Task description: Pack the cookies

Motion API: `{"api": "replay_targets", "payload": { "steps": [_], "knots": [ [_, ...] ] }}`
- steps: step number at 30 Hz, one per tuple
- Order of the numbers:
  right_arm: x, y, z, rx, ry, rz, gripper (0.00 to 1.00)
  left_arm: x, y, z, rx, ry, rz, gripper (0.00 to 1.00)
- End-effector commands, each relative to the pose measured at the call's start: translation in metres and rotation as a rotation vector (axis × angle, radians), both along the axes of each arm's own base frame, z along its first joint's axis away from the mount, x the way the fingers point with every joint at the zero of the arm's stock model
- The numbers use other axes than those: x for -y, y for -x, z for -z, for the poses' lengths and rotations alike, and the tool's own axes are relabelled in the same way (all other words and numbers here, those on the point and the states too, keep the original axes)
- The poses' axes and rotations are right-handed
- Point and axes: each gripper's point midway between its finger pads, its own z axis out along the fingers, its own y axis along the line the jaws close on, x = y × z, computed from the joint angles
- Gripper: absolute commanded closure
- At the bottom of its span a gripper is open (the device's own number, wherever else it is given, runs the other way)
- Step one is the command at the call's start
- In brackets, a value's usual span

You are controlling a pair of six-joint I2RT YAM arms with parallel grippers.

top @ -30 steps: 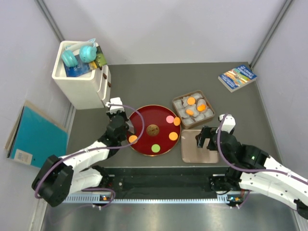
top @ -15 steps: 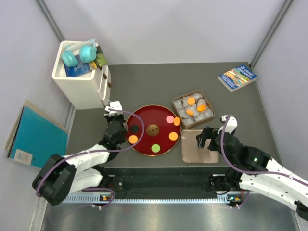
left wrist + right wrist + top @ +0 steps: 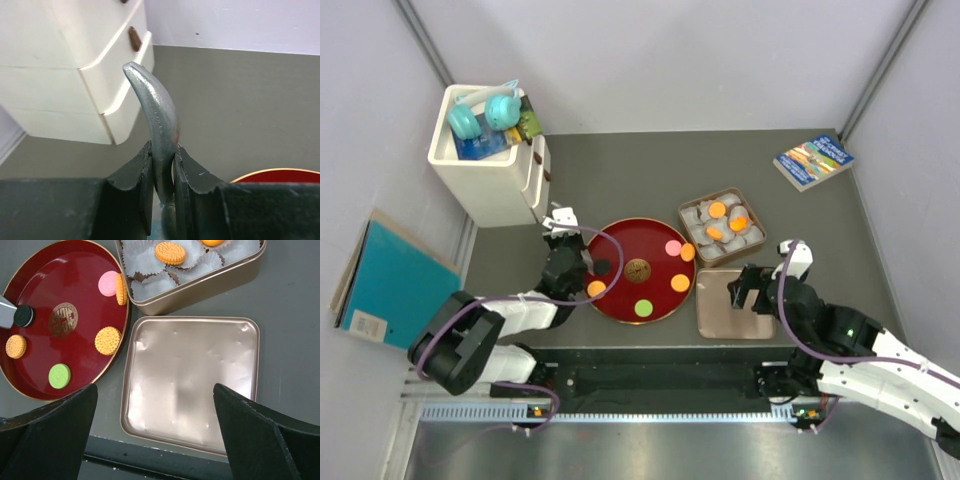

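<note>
Loose cookies lie on the red plate: orange, green, orange, pink, and an orange one leaning at the rim. More orange cookies sit in paper cups in the gold tin. My left gripper is shut on a silver metal tool. The tool's tip rests beside a black disc on the plate's left. My right gripper hangs open above the tin's lid, with nothing between its fingers.
A white drawer unit holding teal headphones stands at the back left, close behind my left gripper. A book lies at the back right. A teal folder lies beyond the table's left edge. The lid lies right of the plate.
The left arm has shifted slightly over the plate's left edge. A black disc now shows at the tool's tip. The right arm has barely moved.
</note>
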Motion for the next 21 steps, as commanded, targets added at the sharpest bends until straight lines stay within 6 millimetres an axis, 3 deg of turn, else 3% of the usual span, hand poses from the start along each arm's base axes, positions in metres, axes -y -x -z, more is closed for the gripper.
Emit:
{"api": "replay_targets", "payload": {
  "steps": [1,11,13,15,17,18,19,21],
  "knots": [
    [-0.001,-0.002,-0.007,0.024,-0.026,0.006,0.01,0.027,-0.012,0.000,0.002,0.049,0.128,1.00],
    [-0.002,-0.003,-0.007,0.020,-0.017,0.006,0.01,0.081,-0.023,0.012,0.022,0.329,0.341,1.00],
    [-0.002,-0.003,-0.006,0.018,-0.015,0.005,0.01,0.089,-0.022,0.024,0.013,0.358,0.380,1.00],
    [-0.003,-0.003,-0.005,0.015,-0.012,0.004,0.01,0.095,-0.023,0.021,0.050,0.414,0.405,1.00],
    [-0.004,-0.003,-0.004,0.009,-0.005,0.001,0.01,0.103,-0.021,0.036,0.031,0.436,0.445,1.00],
    [-0.004,-0.004,-0.004,0.009,-0.001,0.001,0.01,0.107,-0.019,0.023,0.093,0.466,0.478,1.00],
    [-0.004,-0.004,-0.003,0.007,0.002,-0.001,0.01,0.109,-0.017,0.038,0.073,0.464,0.487,1.00],
    [-0.005,-0.004,-0.003,0.003,0.008,-0.001,0.01,0.112,-0.015,0.040,0.086,0.515,0.504,1.00]
  ]
}}
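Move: The left gripper holds the scoop by its handle, blade hanging down to the dark cookie, which lies about 8 cm to the gripper's right, 7 cm back and 10 cm below. On the same red plate, an orange cookie sits roughly 6 cm right and 13 cm back, the green one 19 cm right and 19 cm back, and the pink one 27 cm right, 2 cm back. From the idle right gripper the dark cookie is some 37 cm left and 9 cm ahead. Sweep the left gripper about 10 cm to the right across the red plate, easing a little forward and sinking some 4 cm, mostly late on. Keep the grip on the scoop handle while you turn the hand clockwise and roll its right side up, each over 20 degrees, so the blade swings right with its lip still against the dark cookie, pushing it along towards the pink cookie and the tin. ##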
